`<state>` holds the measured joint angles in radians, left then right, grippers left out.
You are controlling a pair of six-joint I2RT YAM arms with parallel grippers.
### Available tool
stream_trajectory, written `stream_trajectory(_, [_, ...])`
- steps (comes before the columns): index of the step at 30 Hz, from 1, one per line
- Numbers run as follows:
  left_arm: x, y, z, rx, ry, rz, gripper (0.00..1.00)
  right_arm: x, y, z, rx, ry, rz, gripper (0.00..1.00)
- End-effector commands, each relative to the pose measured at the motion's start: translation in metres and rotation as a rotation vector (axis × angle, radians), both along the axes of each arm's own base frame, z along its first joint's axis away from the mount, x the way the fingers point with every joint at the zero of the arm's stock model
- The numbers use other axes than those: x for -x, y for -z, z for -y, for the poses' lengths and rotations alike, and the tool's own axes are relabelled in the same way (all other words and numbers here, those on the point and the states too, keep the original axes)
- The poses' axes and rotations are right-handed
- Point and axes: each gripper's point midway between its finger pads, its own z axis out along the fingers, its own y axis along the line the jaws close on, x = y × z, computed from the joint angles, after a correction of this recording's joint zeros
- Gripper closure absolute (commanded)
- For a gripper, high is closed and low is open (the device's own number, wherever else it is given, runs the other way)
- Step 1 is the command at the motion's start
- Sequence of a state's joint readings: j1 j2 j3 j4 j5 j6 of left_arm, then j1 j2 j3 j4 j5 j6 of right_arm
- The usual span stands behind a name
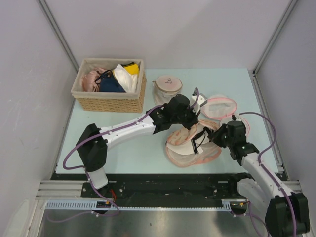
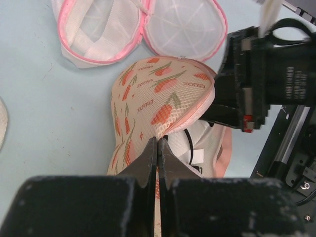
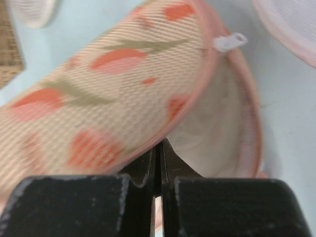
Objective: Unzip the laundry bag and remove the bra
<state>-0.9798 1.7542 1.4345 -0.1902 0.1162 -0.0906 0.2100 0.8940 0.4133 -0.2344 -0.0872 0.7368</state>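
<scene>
The laundry bag (image 1: 193, 152) lies unzipped in the middle of the table, cream-peach with pink-red prints. My left gripper (image 1: 186, 127) is shut on its upper flap (image 2: 153, 94) and holds it raised like a lid. Inside lies the bra (image 2: 198, 138), white with a thin black strap, partly hidden by the flap. From the right, my right gripper (image 1: 210, 139) reaches into the bag's mouth under the flap (image 3: 98, 84). Its jaws (image 3: 159, 146) are shut against the flap's pink rim and the pale lining. The bra is clamped between them.
A wicker basket (image 1: 108, 102) with pink, navy and yellow-white garments stands at the back left. A small cylindrical white mesh bag (image 1: 167, 88) is behind the arms. A round white mesh bag with a pink rim (image 1: 219, 107) lies open at the back right.
</scene>
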Motion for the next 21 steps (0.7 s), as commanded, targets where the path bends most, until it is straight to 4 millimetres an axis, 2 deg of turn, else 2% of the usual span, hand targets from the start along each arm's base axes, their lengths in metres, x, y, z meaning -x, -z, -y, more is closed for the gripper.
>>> stream_trajectory(1, [-0.011,-0.009,-0.002,0.051,-0.051,0.004,1.0,0.002,-0.066,-0.015,-0.081,-0.058,0.192,1.0])
stream_trajectory(5, [-0.026,0.024,-0.006,-0.005,-0.127,-0.03,1.0,0.028,-0.112,-0.028,-0.181,-0.145,0.315,1.0])
stream_trajectory(6, [-0.03,0.029,-0.007,-0.013,-0.143,-0.039,0.99,0.037,-0.115,-0.03,-0.179,-0.172,0.311,1.0])
stream_trajectory(8, [-0.034,0.036,-0.009,-0.013,-0.171,-0.075,1.0,0.048,-0.14,-0.029,-0.17,-0.198,0.372,1.0])
stream_trajectory(10, [-0.036,0.037,-0.011,-0.009,-0.183,-0.08,0.99,0.061,-0.151,-0.025,-0.129,-0.228,0.405,1.0])
stream_trajectory(13, [-0.04,0.038,-0.016,-0.025,-0.193,-0.06,1.0,0.079,-0.203,-0.015,-0.104,-0.23,0.586,1.0])
stream_trajectory(15, [-0.041,0.042,-0.018,-0.041,-0.197,-0.06,1.0,0.083,-0.234,-0.004,-0.085,-0.175,0.662,1.0])
stream_trajectory(18, [-0.033,0.044,-0.02,-0.044,-0.173,-0.082,1.0,0.078,-0.256,0.01,-0.048,-0.103,0.706,1.0])
stream_trajectory(21, [-0.024,0.036,-0.018,-0.006,-0.121,-0.096,0.99,0.065,-0.264,0.019,-0.018,-0.037,0.733,1.0])
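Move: The right hand already pinches the bra by its dark band at the edge of the opened laundry bag; the bra's middle lies about 7 cm left, 4 cm back and 3 cm below, the bag's about the same but some 4 cm below. The pink-rimmed bag lies roughly 8 cm ahead and 5 cm right of this hand, on the table. From the left hand, shut on the laundry bag's flap, the bra is about 4 cm back, 2 cm right and 13 cm below. Right hand hauls its pinched bra about 26 cm up and back; left, gripping the flap, sinks forward. ##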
